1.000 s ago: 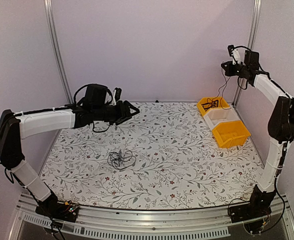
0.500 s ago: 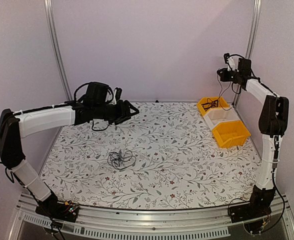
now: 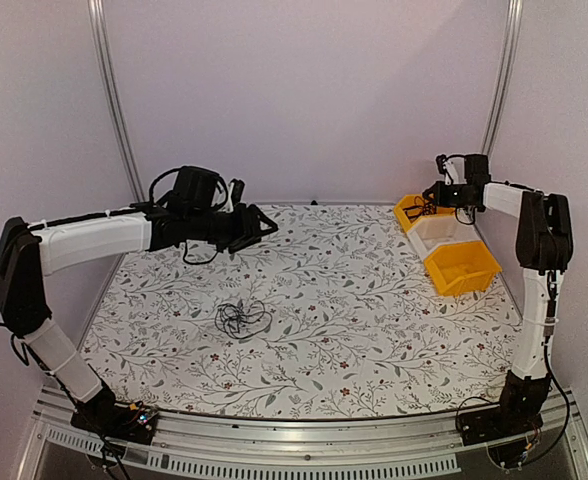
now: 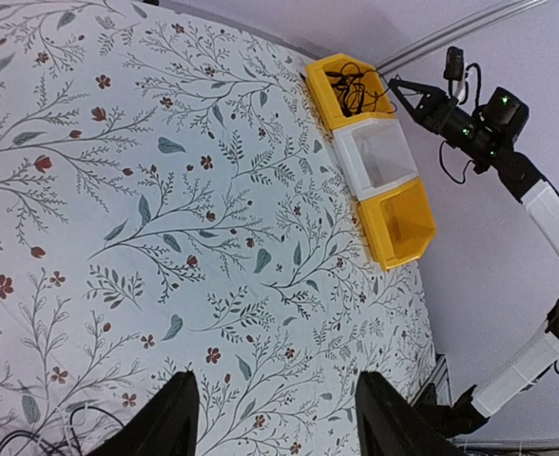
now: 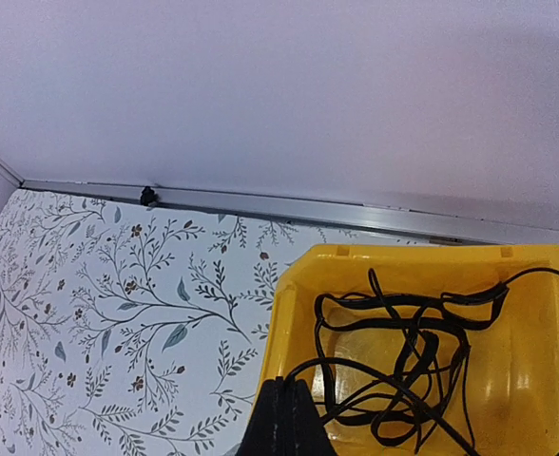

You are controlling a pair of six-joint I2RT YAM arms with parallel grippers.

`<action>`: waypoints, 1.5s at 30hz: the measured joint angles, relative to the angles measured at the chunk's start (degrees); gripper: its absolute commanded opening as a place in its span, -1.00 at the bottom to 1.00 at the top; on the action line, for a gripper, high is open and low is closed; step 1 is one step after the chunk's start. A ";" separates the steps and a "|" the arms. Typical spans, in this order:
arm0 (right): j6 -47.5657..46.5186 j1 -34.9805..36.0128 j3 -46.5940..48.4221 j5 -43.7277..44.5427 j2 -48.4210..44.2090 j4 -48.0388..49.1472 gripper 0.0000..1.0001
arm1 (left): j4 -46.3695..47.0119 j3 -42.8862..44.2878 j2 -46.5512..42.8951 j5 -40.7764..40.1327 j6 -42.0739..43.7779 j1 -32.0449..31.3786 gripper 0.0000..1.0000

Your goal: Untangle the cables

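Observation:
A hand-sized tangle of the cables [image 3: 241,318] lies on the flowered cloth at centre left, and its edge shows in the left wrist view [image 4: 32,443]. My left gripper [image 3: 256,224] hovers behind it, open and empty [image 4: 275,418]. More black cable [image 5: 413,351] is coiled in the far yellow bin [image 5: 289,313]. My right gripper [image 3: 437,190] sits low over that bin's near rim. Its fingers [image 5: 284,408] are pressed together with one strand running from their tips into the coil.
Three bins stand in a row at the back right: the far yellow bin [image 3: 402,210], a white bin [image 3: 444,232] and a near yellow bin [image 3: 464,268]. A metal rail [image 5: 260,201] runs along the back wall.
My right gripper has come down from high above the bins to just over the far yellow bin, and the hanging cable has settled into it. The left arm has barely moved.

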 measured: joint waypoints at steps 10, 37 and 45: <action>0.00 4.17 -4.22 -1.29 -1.27 -2.58 -1.00 | 2.75 -3.08 0.24 0.28 -0.02 0.00 0.18; 6.03 9.81 -0.35 -3.39 -3.87 -2.03 -1.00 | 5.44 -6.43 0.22 1.07 -1.22 0.07 0.18; 4.87 4.24 -0.22 0.39 -3.06 -1.81 -1.00 | 5.38 -6.43 0.24 1.14 -1.31 0.07 0.17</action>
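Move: The right hand holds a cable just above the far yellow bin, whose middle lies about 5 cm ahead, 2 cm to the right and 9 cm below. The white bin's middle is about 6 cm back from the hand and 5 cm to its right, and the near yellow bin's some 18 cm back and 7 cm right, both roughly 10 cm lower. From the idle left hand, the far yellow bin is about 30 cm ahead, 46 cm right and 15 cm below. With the fingers still shut on the cable, the right hand sweeps about 12 cm left across the far yellow bin, drawing back some 5 cm and dipping a little before rising, while the wrist swings about 10 degrees counter-clockwise. It climbs to about 3 cm above its starting height and then heads back right some 8 cm, easing forward as the wrist turns back and keeping its pinch on the cable, while the open left hand sinks about 3 cm near the start and then stays put. ##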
